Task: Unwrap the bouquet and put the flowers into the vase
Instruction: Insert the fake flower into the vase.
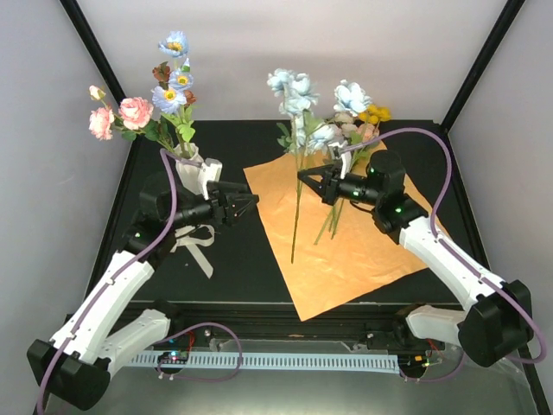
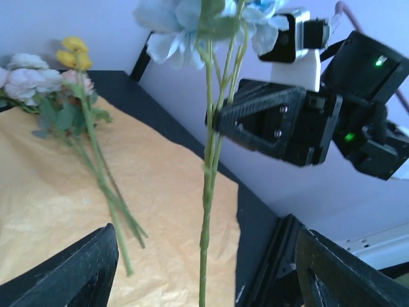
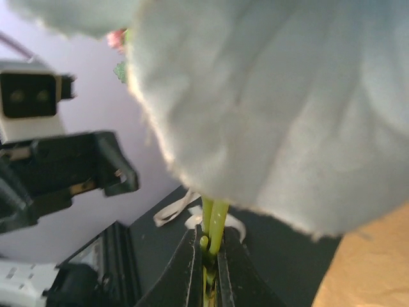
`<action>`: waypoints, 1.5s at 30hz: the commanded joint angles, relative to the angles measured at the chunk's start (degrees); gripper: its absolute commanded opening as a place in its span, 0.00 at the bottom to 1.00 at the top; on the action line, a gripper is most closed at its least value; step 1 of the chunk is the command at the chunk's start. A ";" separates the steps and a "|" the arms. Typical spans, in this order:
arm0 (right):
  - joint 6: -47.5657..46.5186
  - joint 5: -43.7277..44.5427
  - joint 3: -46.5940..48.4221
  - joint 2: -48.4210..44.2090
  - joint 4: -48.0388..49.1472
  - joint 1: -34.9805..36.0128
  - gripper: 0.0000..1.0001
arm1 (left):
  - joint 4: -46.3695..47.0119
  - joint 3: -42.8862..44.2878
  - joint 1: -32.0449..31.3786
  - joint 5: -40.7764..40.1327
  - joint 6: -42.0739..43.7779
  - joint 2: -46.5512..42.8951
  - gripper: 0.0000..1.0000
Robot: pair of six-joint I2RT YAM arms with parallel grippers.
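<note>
My right gripper [image 1: 303, 176] is shut on the green stem [image 3: 213, 225] of a pale-blue flower [image 1: 289, 85] and holds it upright above the orange paper [image 1: 363, 251]. The stem's lower end [image 2: 206, 211] hangs free. My left gripper [image 1: 249, 205] is open and faces that stem. In the left wrist view the stem shows in the gap between the fingers [image 2: 70, 275] and touches neither. The ribbed off-white vase [image 1: 197, 171] stands at the back left with pink and blue flowers [image 1: 169, 93] in it. Other flowers [image 1: 359, 121] lie on the unfolded paper.
A cream ribbon [image 1: 195, 245] lies on the black table in front of the vase. The left arm's wrist passes close by the vase. The loose flowers' stems [image 1: 332, 223] run across the paper under my right arm. Black frame posts stand at both back corners.
</note>
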 commanded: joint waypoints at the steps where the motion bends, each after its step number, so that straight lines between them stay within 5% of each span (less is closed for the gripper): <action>1: -5.80 -7.43 2.12 -1.18 -1.29 3.59 0.01 | 8.01 0.46 -0.30 6.15 -6.46 1.78 0.77; 10: -7.45 -12.26 4.57 -0.07 -1.43 10.42 0.01 | 19.94 -0.73 -0.80 17.60 -15.29 4.55 0.71; 20: -6.32 -13.29 6.46 1.57 -1.33 12.58 0.01 | 23.41 -1.22 -1.78 18.71 -17.43 5.60 0.63; 35: -6.86 -15.61 9.06 4.35 -3.24 14.65 0.02 | 23.49 -0.97 -1.97 19.02 -17.87 6.45 0.12; 39: -8.22 -13.56 9.19 4.41 -6.34 14.65 0.08 | 23.02 -1.06 -1.97 19.02 -16.77 6.10 0.02; 45: -11.48 -8.38 8.76 2.93 -10.97 14.64 0.40 | 16.39 0.33 -1.88 15.77 -10.81 4.91 0.02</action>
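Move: The right hand already holds the fake flower upright. Its gripped stem is about 6 cm ahead and 12 cm to the right of the open left fingers, roughly level with them, so the left gripper lies 6 cm back and 12 cm left of the right hand. The vase stands some 17 cm ahead of the left hand, 15 cm left and 13 cm lower; the remaining flowers lie about 18 cm ahead of the right hand, 12 cm right and 23 cm below. Right hand brings the flower 13 cm back-left; left edges rightward, shuts on the stem, while right starts opening. ##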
